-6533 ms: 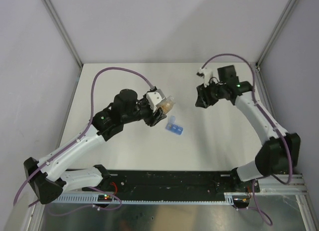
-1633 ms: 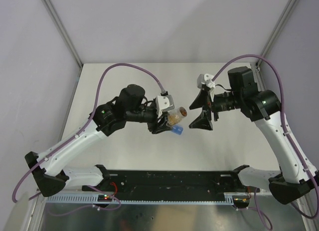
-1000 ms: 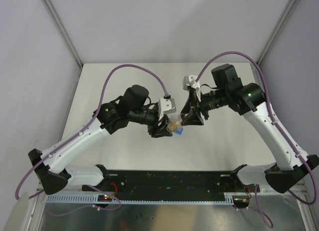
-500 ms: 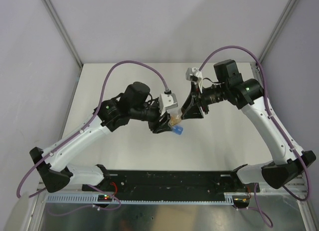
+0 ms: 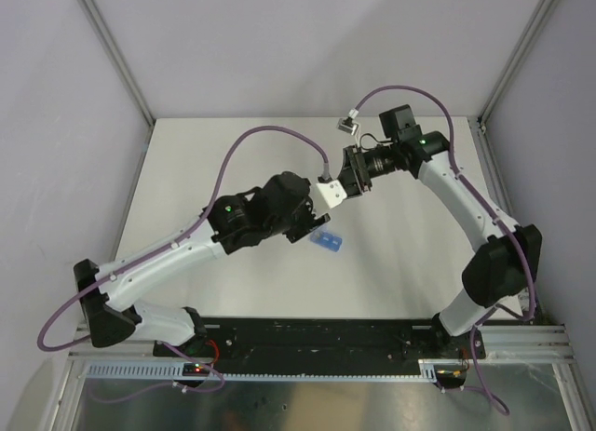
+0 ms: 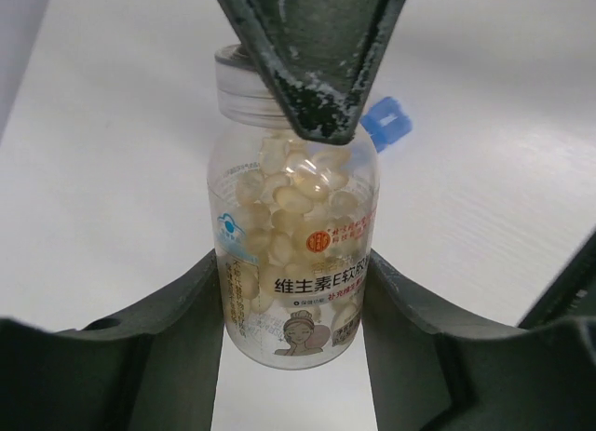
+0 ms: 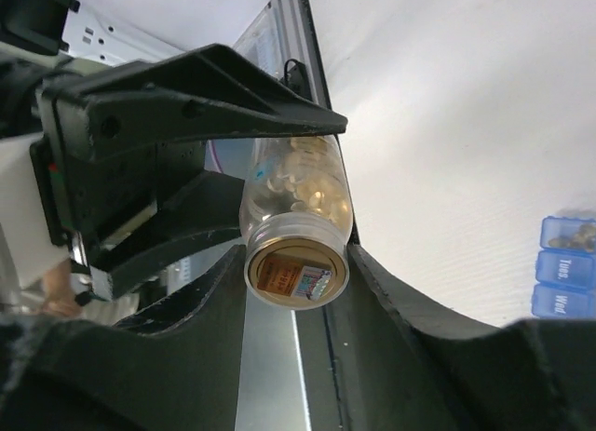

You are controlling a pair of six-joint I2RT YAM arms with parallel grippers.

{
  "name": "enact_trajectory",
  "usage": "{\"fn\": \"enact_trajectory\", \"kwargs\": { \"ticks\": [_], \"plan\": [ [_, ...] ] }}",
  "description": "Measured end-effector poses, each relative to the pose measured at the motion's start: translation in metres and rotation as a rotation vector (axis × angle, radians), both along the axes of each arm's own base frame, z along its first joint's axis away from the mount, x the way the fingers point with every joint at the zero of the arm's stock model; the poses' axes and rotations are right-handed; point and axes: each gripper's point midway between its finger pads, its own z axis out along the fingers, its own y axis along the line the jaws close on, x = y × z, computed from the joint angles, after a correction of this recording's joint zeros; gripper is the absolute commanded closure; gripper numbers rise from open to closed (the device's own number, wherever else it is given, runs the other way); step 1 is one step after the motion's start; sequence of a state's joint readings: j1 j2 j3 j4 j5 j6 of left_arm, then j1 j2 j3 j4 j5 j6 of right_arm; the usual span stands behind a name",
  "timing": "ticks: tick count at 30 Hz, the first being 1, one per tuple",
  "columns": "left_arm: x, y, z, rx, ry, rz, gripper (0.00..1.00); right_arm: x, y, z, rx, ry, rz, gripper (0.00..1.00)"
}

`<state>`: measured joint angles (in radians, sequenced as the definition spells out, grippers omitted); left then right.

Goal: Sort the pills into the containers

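A clear pill bottle [image 6: 293,254] full of pale yellow pills [image 6: 296,194] is held by its body in my left gripper [image 6: 293,310]. My right gripper [image 7: 296,265] is shut on the bottle's cap [image 7: 296,271] from the other end. In the top view the two grippers meet nose to nose, left gripper [image 5: 323,200] and right gripper [image 5: 357,173], and hide the bottle. The light-blue pill box [image 5: 327,241] lies on the table just below them. Only one of its containers [image 7: 570,263] stands open, and it holds a few pills [image 7: 575,234].
The white table [image 5: 233,161] is walled by grey panels left, right and back. A black rail and metal strip [image 5: 326,343] run along the near edge by the arm bases. Purple cables loop above both arms.
My right gripper has closed on the bottle's cap. The right gripper has shifted up and across, and the pill box now lies uncovered.
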<state>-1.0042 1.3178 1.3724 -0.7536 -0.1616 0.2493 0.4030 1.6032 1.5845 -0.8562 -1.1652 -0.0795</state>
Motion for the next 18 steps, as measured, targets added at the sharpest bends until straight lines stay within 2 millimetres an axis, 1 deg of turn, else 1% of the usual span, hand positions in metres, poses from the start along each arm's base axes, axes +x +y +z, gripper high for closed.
{"fn": "enact_trajectory", "kwargs": {
  "ticks": [3,8,11,13,16,18],
  "plan": [
    [0.009,0.007,-0.008,0.064,-0.062,0.056,1.0,0.008,0.005,-0.011,-0.002,0.085,-0.008,0.77],
    [0.019,0.012,-0.017,0.136,-0.122,0.112,1.0,0.017,0.008,-0.022,-0.011,0.147,-0.025,0.61],
    [0.021,0.01,-0.016,0.135,-0.144,0.118,1.0,0.02,0.005,-0.021,-0.01,0.142,-0.037,0.45],
    [0.023,0.007,-0.015,0.124,-0.151,0.118,1.0,0.022,0.002,-0.02,-0.01,0.132,-0.048,0.37],
    [0.026,0.0,-0.009,0.09,-0.172,0.116,1.0,0.024,-0.007,-0.017,-0.019,0.096,-0.082,0.3],
    [0.027,-0.003,-0.005,0.07,-0.18,0.115,1.0,0.025,-0.017,-0.013,-0.019,0.069,-0.109,0.26]
  ]
}}
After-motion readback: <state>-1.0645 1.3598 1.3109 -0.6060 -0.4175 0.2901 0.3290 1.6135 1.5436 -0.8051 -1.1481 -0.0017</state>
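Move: The right fingers are already around the lid of the pill bottle, whose body the left hand holds; the lid is about 4 cm ahead of the left hand, 4 cm to its right and slightly higher. The blue pill box lies on the table roughly 21 cm below the left hand, some 3 cm ahead and 2 cm to its right. From the right hand the box is about 1 cm back, 3 cm to the left and 24 cm below. The right fingers let go of the bottle lid, opening only after both hands have carried the bottle about 2 cm forward and 2 cm down; the right hand then backs off some 2.5 cm to the right, rising slightly. The left hand keeps its grip on the body, drifts a little right and up again, and tips its fingers upward about 10 degrees. ##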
